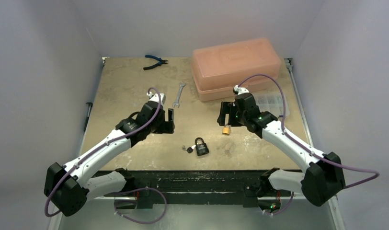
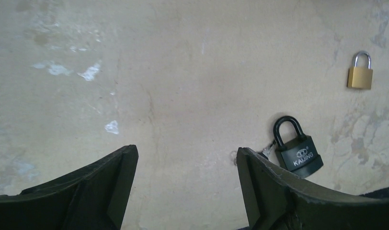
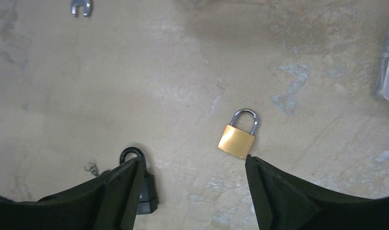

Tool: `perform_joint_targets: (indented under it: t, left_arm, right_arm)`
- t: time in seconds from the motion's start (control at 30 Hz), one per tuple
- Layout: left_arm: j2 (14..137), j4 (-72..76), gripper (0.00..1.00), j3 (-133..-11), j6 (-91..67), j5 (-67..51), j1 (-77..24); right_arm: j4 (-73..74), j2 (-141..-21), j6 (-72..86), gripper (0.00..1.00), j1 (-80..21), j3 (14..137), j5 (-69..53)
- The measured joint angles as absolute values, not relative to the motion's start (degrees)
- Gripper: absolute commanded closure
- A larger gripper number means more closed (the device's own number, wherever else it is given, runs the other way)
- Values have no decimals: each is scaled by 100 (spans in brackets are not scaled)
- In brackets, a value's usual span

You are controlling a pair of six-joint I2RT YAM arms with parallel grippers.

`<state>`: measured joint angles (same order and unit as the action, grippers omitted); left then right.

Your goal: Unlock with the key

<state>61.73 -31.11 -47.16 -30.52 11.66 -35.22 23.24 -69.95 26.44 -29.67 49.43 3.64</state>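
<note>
A black padlock (image 1: 201, 147) lies flat near the table's front middle, its shackle closed; it also shows in the left wrist view (image 2: 298, 153) and partly behind a finger in the right wrist view (image 3: 147, 189). A small key on a ring (image 1: 187, 149) lies just left of it (image 3: 91, 168). A brass padlock (image 1: 226, 129) lies further right (image 2: 360, 75) (image 3: 238, 139). My left gripper (image 1: 170, 120) hovers open, left of the black padlock (image 2: 185, 182). My right gripper (image 1: 224, 115) hangs open above the brass padlock (image 3: 195, 187). Neither holds anything.
A pink plastic box (image 1: 235, 67) stands at the back right, with a clear organiser case (image 1: 274, 103) beside it. A wrench (image 1: 179, 96) lies mid-table and blue-handled pliers (image 1: 154, 61) at the back edge. White walls close in both sides.
</note>
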Motion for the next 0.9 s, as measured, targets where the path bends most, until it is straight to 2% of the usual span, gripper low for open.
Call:
perform_joint_targets:
  t: [0.1,0.27,0.47,0.9]
  left_arm:
    - [6407,-3098,21,-4713,-3210,1267,-3920]
    - [7057,-3030,39,-4707,-3280,1590,-4759]
    - [7883,-2882,51,-4694,-3345,1463,-4965]
    - [8228,-2141,60,-4453,-3343,1085,-4965]
  right_arm:
    - [2298,-6766,2735,17,-2969,4934,145]
    - [2290,-6593,2849,17,-2985,4932,34]
    - [2241,-6512,2858,18,-2989,4866,-86]
    - [2143,-6521,2965,18,-2989,4464,-403]
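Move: The key lies about 11 cm to the left hand's right, some 4 cm back and roughly 13 cm below it. Its blade reaches to the shackle of the black padlock, whose middle is some 4 cm farther right of the key and about 1 cm farther out. The brass padlock is about 23 cm right of the left hand and 5 cm ahead. From the right hand, the key is about 12 cm left, 7 cm back and 12 cm below. No contact can be seen yet: the left hand sinks about 10 cm towards the key, swinging some 7 cm right and 4 cm back, most of it early, while its fingers tip about 10 degrees steeper, turn slightly clockwise and close from wide to roughly half open. The open, empty right hand rises a little, then eases back down, ending about 3 cm back and slightly left. ##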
